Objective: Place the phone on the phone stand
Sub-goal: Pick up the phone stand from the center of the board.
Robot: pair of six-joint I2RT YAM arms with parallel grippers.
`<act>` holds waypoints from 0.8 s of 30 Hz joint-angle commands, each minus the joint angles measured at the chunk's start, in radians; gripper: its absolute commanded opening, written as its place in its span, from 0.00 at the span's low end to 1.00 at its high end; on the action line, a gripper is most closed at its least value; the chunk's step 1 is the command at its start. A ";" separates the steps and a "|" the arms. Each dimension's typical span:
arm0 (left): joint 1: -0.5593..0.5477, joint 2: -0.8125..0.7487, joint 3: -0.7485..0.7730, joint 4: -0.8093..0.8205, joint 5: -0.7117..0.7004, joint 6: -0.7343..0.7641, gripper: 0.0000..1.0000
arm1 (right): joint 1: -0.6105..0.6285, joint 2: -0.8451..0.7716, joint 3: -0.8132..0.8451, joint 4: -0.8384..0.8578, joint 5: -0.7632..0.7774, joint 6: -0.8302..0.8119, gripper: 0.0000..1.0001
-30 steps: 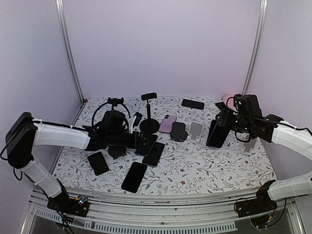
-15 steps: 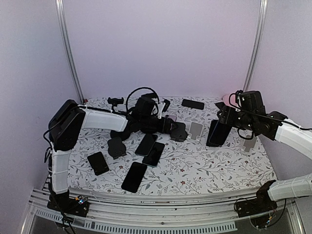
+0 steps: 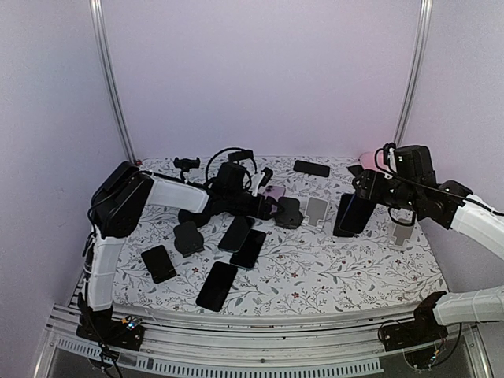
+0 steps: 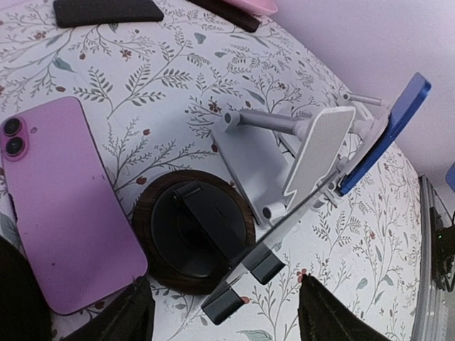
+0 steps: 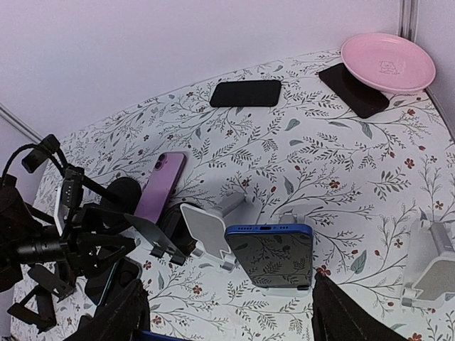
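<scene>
A blue phone stands upright on a white phone stand at the right of the table, and shows in the top view as a dark slab. My right gripper hovers just behind and above it, holding another blue phone. My left gripper reaches to the back centre, open and empty, over a round black stand with a wooden rim. A pink phone lies flat to its left. The round stand's thin plate sits between the left fingers, and a grey folding stand lies beyond it.
Several dark phones lie flat at the front left, and another lies at the back. A pink plate sits in the back right corner. A grey stand is at the right, a clamp stand at the back left.
My left arm has moved to the right and back, and a little lower, and its fingers have spread a little wider. The right arm has barely shifted.
</scene>
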 commanded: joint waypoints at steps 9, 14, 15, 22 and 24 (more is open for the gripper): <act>0.014 0.066 0.000 0.151 0.123 0.067 0.64 | 0.002 -0.028 -0.009 0.032 -0.011 0.003 0.22; 0.014 0.073 -0.018 0.209 0.181 0.081 0.54 | 0.002 -0.025 -0.010 0.032 -0.012 0.001 0.22; 0.013 0.074 -0.020 0.220 0.191 0.080 0.51 | 0.002 -0.022 -0.012 0.033 -0.013 0.001 0.22; 0.011 0.093 -0.003 0.236 0.247 0.042 0.21 | 0.001 -0.024 -0.018 0.034 -0.018 0.001 0.22; 0.010 0.088 -0.026 0.261 0.254 0.028 0.15 | 0.001 -0.028 -0.020 0.032 -0.018 -0.001 0.22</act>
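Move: The black phone stand is roughly 5 cm to the right of the left hand and about level with it fore and aft, its middle some 2 cm lower, with the upright plate's edge already between the open fingers. From that hand, the purple phone lies about 7 cm ahead, the white stand some 14 cm right, and the pair of black phones around 10 cm back and 8 cm left. From the right hand, the black stand is about 8 cm ahead, 18 cm left and 18 cm down. Ease the left gripper about 2 cm to the right and then a little back, farther onto the black stand's plate, while turning it clockwise some 10 degrees and letting the fingertips lift slightly. In the second half, close the wide-open fingers most of the way to pinch the plate's lower part from both faces. ##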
